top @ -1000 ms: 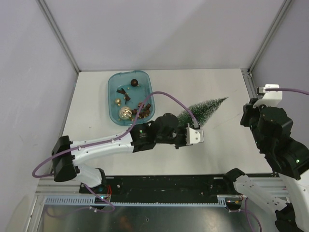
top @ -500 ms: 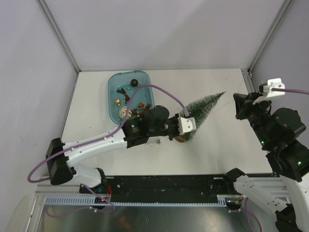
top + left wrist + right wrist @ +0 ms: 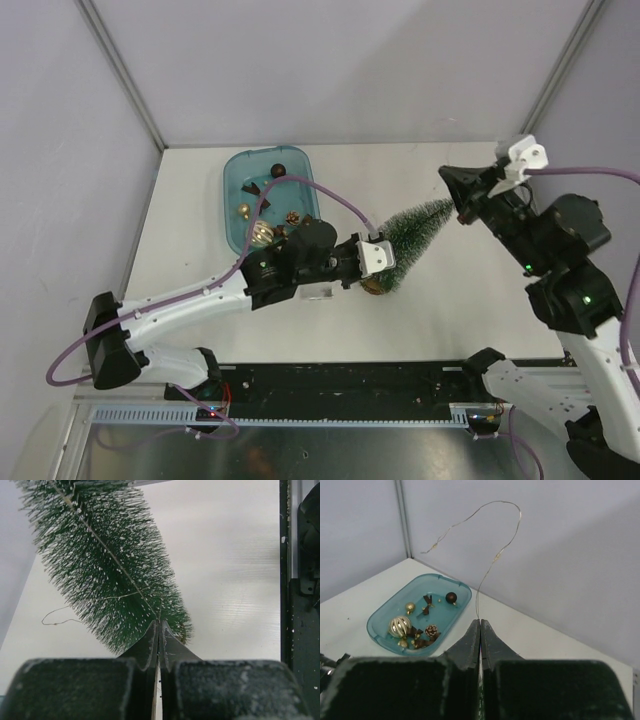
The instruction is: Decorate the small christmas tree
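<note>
The small christmas tree (image 3: 415, 232) is a green bottle-brush cone with frosted tips, leaning with its tip up and to the right and its brown base (image 3: 377, 287) low. My left gripper (image 3: 384, 272) is shut on thin wire beside the tree. In the left wrist view the tree (image 3: 110, 565) fans out just beyond the closed left gripper (image 3: 159, 623). My right gripper (image 3: 445, 176) hovers just above and right of the tree's tip. It is shut on a thin light wire (image 3: 492, 560) that arcs up from the right gripper (image 3: 480, 621).
A blue tray (image 3: 236, 205) at the back left holds a striped gold ball (image 3: 399, 626), a brown ball (image 3: 451, 597), a pinecone (image 3: 432, 630) and small bows. A loose stretch of thin wire (image 3: 56, 618) lies on the table beside the tree. Walls enclose three sides.
The left arm drew the tree slightly leftward. The right arm swung up and left, bringing its wire to the tree's tip.
</note>
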Action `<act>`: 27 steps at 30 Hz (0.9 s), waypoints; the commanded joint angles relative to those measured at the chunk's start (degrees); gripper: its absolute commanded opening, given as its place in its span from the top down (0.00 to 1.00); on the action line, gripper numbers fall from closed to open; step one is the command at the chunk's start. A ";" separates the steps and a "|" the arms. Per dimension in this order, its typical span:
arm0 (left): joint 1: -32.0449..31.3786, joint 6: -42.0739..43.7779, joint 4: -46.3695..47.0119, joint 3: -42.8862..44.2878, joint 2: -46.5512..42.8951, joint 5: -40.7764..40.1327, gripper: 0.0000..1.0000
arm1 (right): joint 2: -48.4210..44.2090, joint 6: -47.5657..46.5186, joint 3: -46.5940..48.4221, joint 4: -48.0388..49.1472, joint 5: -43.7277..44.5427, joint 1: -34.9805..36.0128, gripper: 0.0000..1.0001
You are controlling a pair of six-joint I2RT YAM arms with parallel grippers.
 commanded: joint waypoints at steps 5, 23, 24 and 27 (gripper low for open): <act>1.56 0.01 0.70 -2.23 -2.62 -0.57 0.99 | 9.80 -7.14 0.65 13.69 -6.64 -2.09 1.00; 2.59 2.58 1.46 -4.69 -7.02 -3.69 0.47 | 21.32 6.01 -0.98 25.64 -22.96 -19.38 1.00; 2.60 2.78 1.46 -4.80 -7.57 -3.84 0.44 | 21.51 6.81 -1.09 26.14 -23.87 -19.82 1.00; 2.60 4.38 1.46 -4.73 -9.06 -3.37 0.34 | 22.47 9.51 -1.23 27.50 -27.28 -21.60 1.00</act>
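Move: The right hand, pinching the thin light string, has the christmas tree's leaning top just under it, about 9 cm down, 4 cm to its right and level fore and aft; the blue bin lies some 22 cm ahead, 36 cm left and 45 cm below. The left hand, shut beside the lower tree, has the tree's foot about 4 cm ahead, 2 cm left and 23 cm below, and the small clear box 3 cm ahead, 14 cm left and 25 cm down. Keeping its fingers shut on the light string, the right hand sweeps about 14 cm forward towards the back wall and away from above the tree's top, bowing a few centimetres left and back again on the way while dipping some 5 cm and then rising slightly. Meanwhile the left hand eases a little forward and left, about 3 cm in all, its fingers staying closed at first and then opening to over half their width beside the lower tree as they let go of the string there. ##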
